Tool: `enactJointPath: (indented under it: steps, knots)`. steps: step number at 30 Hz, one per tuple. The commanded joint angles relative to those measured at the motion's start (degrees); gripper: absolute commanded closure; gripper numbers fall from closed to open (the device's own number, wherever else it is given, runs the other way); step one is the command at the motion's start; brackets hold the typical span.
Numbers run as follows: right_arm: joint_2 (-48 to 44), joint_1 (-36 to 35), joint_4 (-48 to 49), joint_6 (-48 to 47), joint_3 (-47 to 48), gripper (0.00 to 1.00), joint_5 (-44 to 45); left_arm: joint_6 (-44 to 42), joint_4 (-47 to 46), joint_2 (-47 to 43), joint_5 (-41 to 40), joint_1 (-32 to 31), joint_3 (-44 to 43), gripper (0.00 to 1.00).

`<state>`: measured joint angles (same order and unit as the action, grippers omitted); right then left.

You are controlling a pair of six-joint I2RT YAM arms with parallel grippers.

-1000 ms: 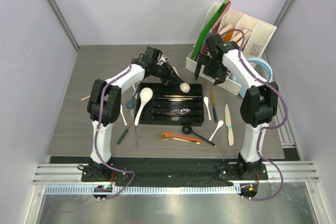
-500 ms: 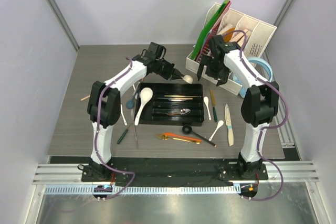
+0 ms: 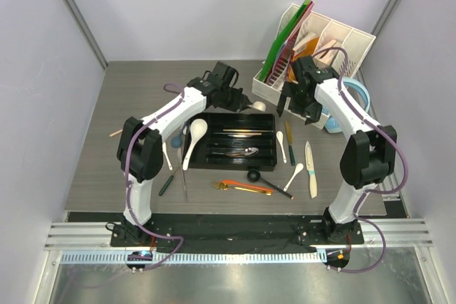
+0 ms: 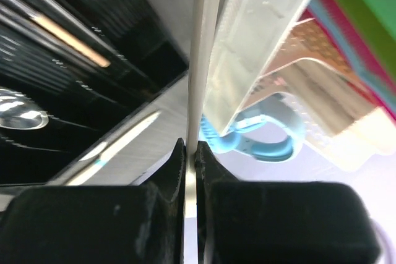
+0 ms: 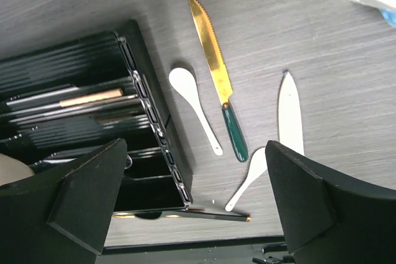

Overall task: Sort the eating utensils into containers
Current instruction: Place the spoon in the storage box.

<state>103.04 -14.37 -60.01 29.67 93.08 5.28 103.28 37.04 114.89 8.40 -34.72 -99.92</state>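
My left gripper (image 3: 242, 102) is shut on the thin handle of a white ceramic spoon (image 3: 258, 106), held above the far right corner of the black tray (image 3: 265, 164). In the left wrist view the jaws pinch that handle (image 4: 199, 60) edge-on. A white spoon (image 3: 194, 137), chopsticks (image 3: 246, 131) and a steel spoon (image 3: 242, 152) lie in the tray. My right gripper (image 3: 296, 108) hangs open and empty above a gold knife (image 5: 213, 54), two white spoons (image 5: 193, 100) (image 5: 250, 177) and a white knife (image 5: 289, 112) on the table.
A white slotted organiser (image 3: 335, 40) and light-blue headphones (image 3: 360, 94) stand at the back right. A black spoon (image 3: 255, 176), orange chopsticks (image 3: 246, 186) and a gold fork (image 3: 224, 187) lie in front of the tray. A blue spoon (image 3: 175, 140) lies to its left.
My left gripper still holds the white spoon above the tray's far right corner. The right gripper has shifted right and slightly nearer, staying open.
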Motion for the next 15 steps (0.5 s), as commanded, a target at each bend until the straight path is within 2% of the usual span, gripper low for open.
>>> enactJointPath:
  steps: [1, 7, 11, 15]
  knots:
    - [-5.74, 0.04, 2.61, -0.58, -3.86, 0.0, 0.52, 6.13, 3.75, 1.48, -6.2, -2.28, -1.61, 1.0]
    - [-9.26, 0.04, 3.67, -0.93, -7.29, 0.0, 0.26, 9.74, 2.6, 1.92, -9.79, -3.07, 5.6, 1.0]
    - [-11.45, 0.04, 4.72, -0.93, -10.28, 0.0, -0.53, 9.22, 6.11, 2.53, -11.21, -3.78, 5.26, 1.0]
    - [-13.22, 0.04, 5.16, -1.02, -12.74, 0.0, -1.23, 9.92, 4.54, 3.32, -12.36, -3.78, 5.35, 1.0]
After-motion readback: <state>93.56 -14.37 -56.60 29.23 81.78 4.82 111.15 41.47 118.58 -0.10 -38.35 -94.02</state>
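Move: The pale spoon is already in the shut left gripper. The middle of the storage box lies about 10 cm back, 3 cm to the left and some 13 cm below that hand. Inside it, the chopsticks lie about 7 cm back and level sideways, the metal spoon about 13 cm back and 1 cm to the right, and the big white spoon about 10 cm back and 15 cm to the left. From the right hand the box's middle is about 6 cm back and 20 cm to the left. Lower the left gripper about 9 cm towards the storage box, easing it some 3 cm back so that the held spoon comes over the box, and tilt the wrist so that the fingers point more nearly straight down. Keep the fingers shut on the spoon. Meanwhile draw the empty, wide-open right gripper level and back about 3.5 cm, away from the white rack. ##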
